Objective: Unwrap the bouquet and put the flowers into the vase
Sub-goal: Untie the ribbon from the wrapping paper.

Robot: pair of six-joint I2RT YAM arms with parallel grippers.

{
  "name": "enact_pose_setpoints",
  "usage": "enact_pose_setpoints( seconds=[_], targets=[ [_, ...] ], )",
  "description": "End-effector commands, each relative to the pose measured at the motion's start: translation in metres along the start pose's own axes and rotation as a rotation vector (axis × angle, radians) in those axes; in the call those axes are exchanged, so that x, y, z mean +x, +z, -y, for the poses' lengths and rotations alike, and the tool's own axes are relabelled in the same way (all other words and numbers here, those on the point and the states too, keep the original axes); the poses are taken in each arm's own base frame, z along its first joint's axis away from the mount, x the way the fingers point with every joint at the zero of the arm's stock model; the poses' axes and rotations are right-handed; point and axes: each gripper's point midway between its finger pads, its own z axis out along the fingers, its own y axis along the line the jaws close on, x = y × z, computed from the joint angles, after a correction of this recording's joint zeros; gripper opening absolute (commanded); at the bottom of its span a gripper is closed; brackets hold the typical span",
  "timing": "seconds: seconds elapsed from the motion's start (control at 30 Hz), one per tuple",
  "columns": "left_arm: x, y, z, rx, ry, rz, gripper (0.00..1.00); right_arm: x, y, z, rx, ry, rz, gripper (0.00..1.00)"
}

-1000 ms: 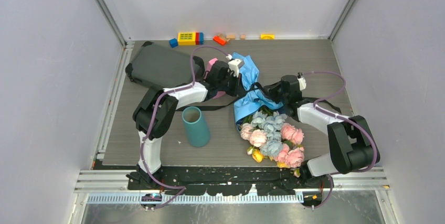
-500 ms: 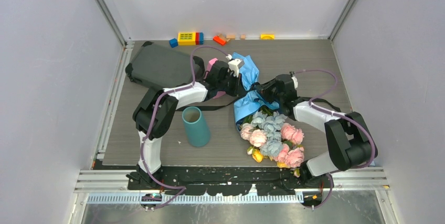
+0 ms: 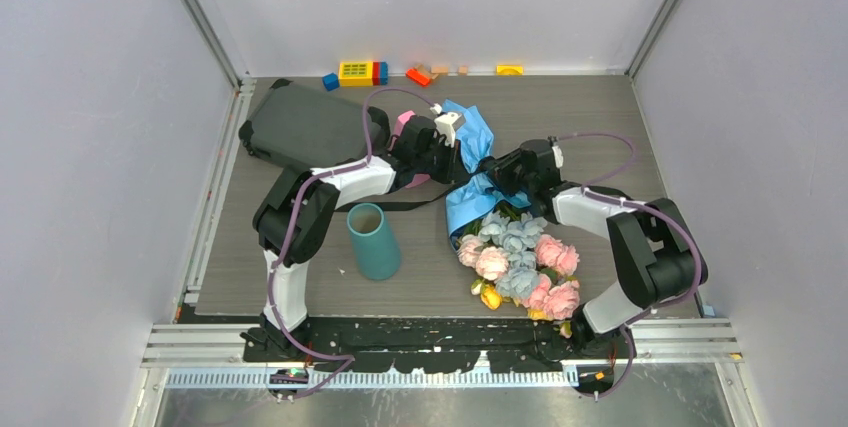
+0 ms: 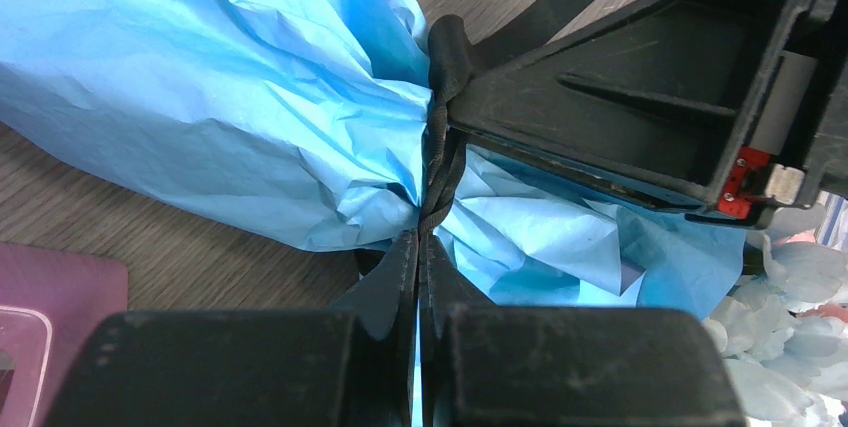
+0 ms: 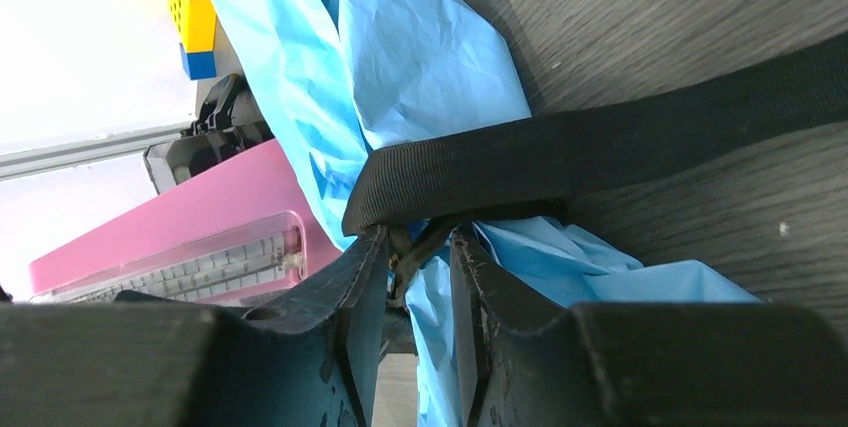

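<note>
The bouquet lies on the table, its pink, pale blue and yellow flowers pointing toward the near edge. Its blue paper wrap is cinched by a black ribbon. My left gripper is shut on the twisted ribbon at the tie, seen from above beside the wrap. My right gripper stands open at the tie from the other side, with a ribbon strand and blue paper between its fingers, just under the flat ribbon band. The teal vase stands upright left of the bouquet.
A pink metronome sits just left of the wrap. A black bag lies at the back left. Toy blocks line the back wall. A loose ribbon tail trails toward the vase.
My right gripper has moved left up to the ribbon tie and its jaws have opened. The left gripper has stayed shut in place.
</note>
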Motion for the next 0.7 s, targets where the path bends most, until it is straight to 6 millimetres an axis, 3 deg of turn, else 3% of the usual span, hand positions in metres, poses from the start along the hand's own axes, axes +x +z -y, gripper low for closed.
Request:
enact_pose_setpoints(
  seconds=[0.0, 0.2, 0.27, 0.33, 0.67],
  targets=[
    [-0.032, -0.010, 0.017, 0.047, 0.042, 0.078, 0.00, -0.012, 0.008, -0.027, -0.067, 0.014, 0.045, 0.35],
    [-0.032, -0.011, 0.017, 0.047, 0.046, 0.077, 0.00, -0.011, 0.015, -0.025, -0.060, 0.020, 0.043, 0.28],
    [-0.032, -0.011, 0.016, 0.043, 0.045, 0.076, 0.00, -0.014, 0.014, -0.024, -0.056, 0.023, 0.057, 0.09],
    [-0.032, -0.012, 0.015, 0.035, 0.044, 0.079, 0.00, -0.017, 0.012, -0.020, -0.046, 0.024, 0.079, 0.01],
    [-0.030, -0.016, 0.007, -0.001, 0.026, 0.091, 0.00, -0.043, -0.001, 0.003, 0.039, 0.020, 0.238, 0.00]
  ],
)
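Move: The ribbon's twisted knot at the neck of the blue wrapping paper sits almost between the right hand's open fingertips, only about 2 cm ahead and 1 cm lower. From it the pink metronome is about 15 cm to the left, nearly level, and the middle of the flower heads some 18 cm back and 6 cm to the right. From the left hand, shut on the ribbon, the knot is about 4 cm right and 3 cm ahead. Forward and down by roughly 1 cm each, the right hand eases its open fingers into the ribbon knot, then shuts them there, pinching the ribbon. With the fingers closed it starts drawing about 1 cm to the right, turning slightly clockwise, while the left hand stays in place and keeps its pinch on the ribbon on the knot's left side. ##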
